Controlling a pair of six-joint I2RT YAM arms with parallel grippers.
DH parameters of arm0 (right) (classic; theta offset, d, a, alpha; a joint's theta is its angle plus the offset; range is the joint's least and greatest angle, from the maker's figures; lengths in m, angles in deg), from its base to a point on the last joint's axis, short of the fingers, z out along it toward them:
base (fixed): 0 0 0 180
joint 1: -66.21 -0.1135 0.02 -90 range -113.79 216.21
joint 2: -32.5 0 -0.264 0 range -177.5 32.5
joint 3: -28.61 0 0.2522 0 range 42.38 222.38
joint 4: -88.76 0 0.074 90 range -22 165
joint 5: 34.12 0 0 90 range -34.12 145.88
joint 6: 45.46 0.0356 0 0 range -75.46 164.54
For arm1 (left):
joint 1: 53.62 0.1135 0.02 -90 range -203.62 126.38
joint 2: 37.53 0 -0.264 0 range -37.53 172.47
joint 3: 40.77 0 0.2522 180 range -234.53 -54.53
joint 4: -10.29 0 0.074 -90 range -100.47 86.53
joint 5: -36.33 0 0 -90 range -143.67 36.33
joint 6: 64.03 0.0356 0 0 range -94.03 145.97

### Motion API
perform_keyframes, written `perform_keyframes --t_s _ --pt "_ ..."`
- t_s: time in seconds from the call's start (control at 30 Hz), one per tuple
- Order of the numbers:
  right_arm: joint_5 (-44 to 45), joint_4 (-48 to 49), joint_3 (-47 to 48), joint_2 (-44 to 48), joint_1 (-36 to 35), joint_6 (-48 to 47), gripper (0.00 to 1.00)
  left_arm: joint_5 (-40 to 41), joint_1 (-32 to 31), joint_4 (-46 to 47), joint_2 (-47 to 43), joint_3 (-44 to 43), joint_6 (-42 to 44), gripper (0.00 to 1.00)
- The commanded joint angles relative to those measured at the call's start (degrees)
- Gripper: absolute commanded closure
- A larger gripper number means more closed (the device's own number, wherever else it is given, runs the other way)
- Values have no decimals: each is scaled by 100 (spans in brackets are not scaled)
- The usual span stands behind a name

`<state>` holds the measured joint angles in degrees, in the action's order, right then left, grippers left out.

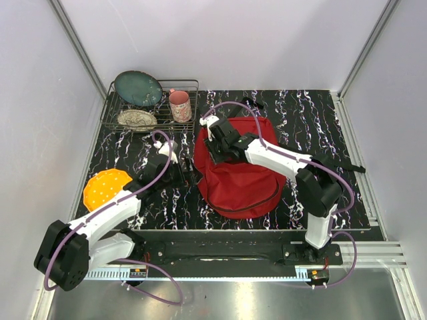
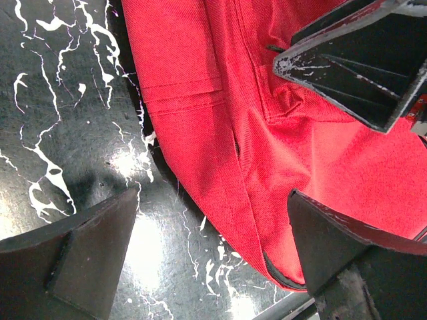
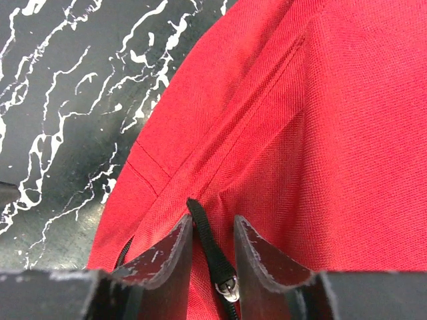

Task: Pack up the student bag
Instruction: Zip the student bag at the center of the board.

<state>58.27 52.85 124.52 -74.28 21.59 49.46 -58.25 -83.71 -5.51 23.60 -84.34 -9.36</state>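
The student bag [image 1: 240,183] is a red backpack lying flat in the middle of the black marbled table. My right gripper [image 1: 212,141] is down on the bag's upper left part. In the right wrist view its jaws [image 3: 213,223] stand narrowly apart around a black zipper pull strap [image 3: 208,243] with a metal slider; a gap shows on the strap's right side. My left gripper [image 1: 175,167] stands wide open just left of the bag. Its fingers [image 2: 100,247] straddle the bag's red edge [image 2: 220,153] and the table, holding nothing.
A wire rack [image 1: 110,110] at the back left holds a green plate [image 1: 138,87], a cream dish [image 1: 137,119] and a pink mug [image 1: 180,105]. An orange plate [image 1: 105,188] lies at the left. Metal rails run along the table's right edge [image 1: 357,153].
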Motion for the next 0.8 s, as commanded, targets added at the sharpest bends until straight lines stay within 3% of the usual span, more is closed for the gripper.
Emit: perform_keyframes --t_s 0.0,0.13,0.3,0.77 --pt "358 150 240 -88 -47 -10 68 36 38 125 5 -34 97 1" --pt "332 299 135 -45 -47 26 85 1 29 160 31 -17 88 1" --pt "350 545 -41 218 -47 271 98 -8 29 187 75 -69 26 1" --pt "1246 2083 -1807 1687 -38 1783 99 -930 169 1293 1296 -1229 -369 1"
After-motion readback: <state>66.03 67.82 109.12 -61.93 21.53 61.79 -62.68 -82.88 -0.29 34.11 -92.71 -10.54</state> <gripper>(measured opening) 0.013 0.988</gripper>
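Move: The black zipper pull sits between the half-open fingertips of the right hand, within about 1 cm of them and slightly below; the middle of the red bag is some 9 cm to this hand's right, 4 cm back and 4 cm down. From the left hand, wide open beside the bag, the pull is roughly 6 cm to the right and 5 cm ahead at about its height, and the bag's left edge is 2 cm to the right, 2 cm ahead and 4 cm below. The zipper pull is pinched as the right fingers shut on it with barely a nudge forward; then, keeping hold, the right hand lifts and draws to its right, about 4 cm in all, turning clockwise some 15 degrees. Late on, the left hand, fingers still wide open, sets off forward, right and up by about 5 cm, over the bag's left side towards the right hand. ##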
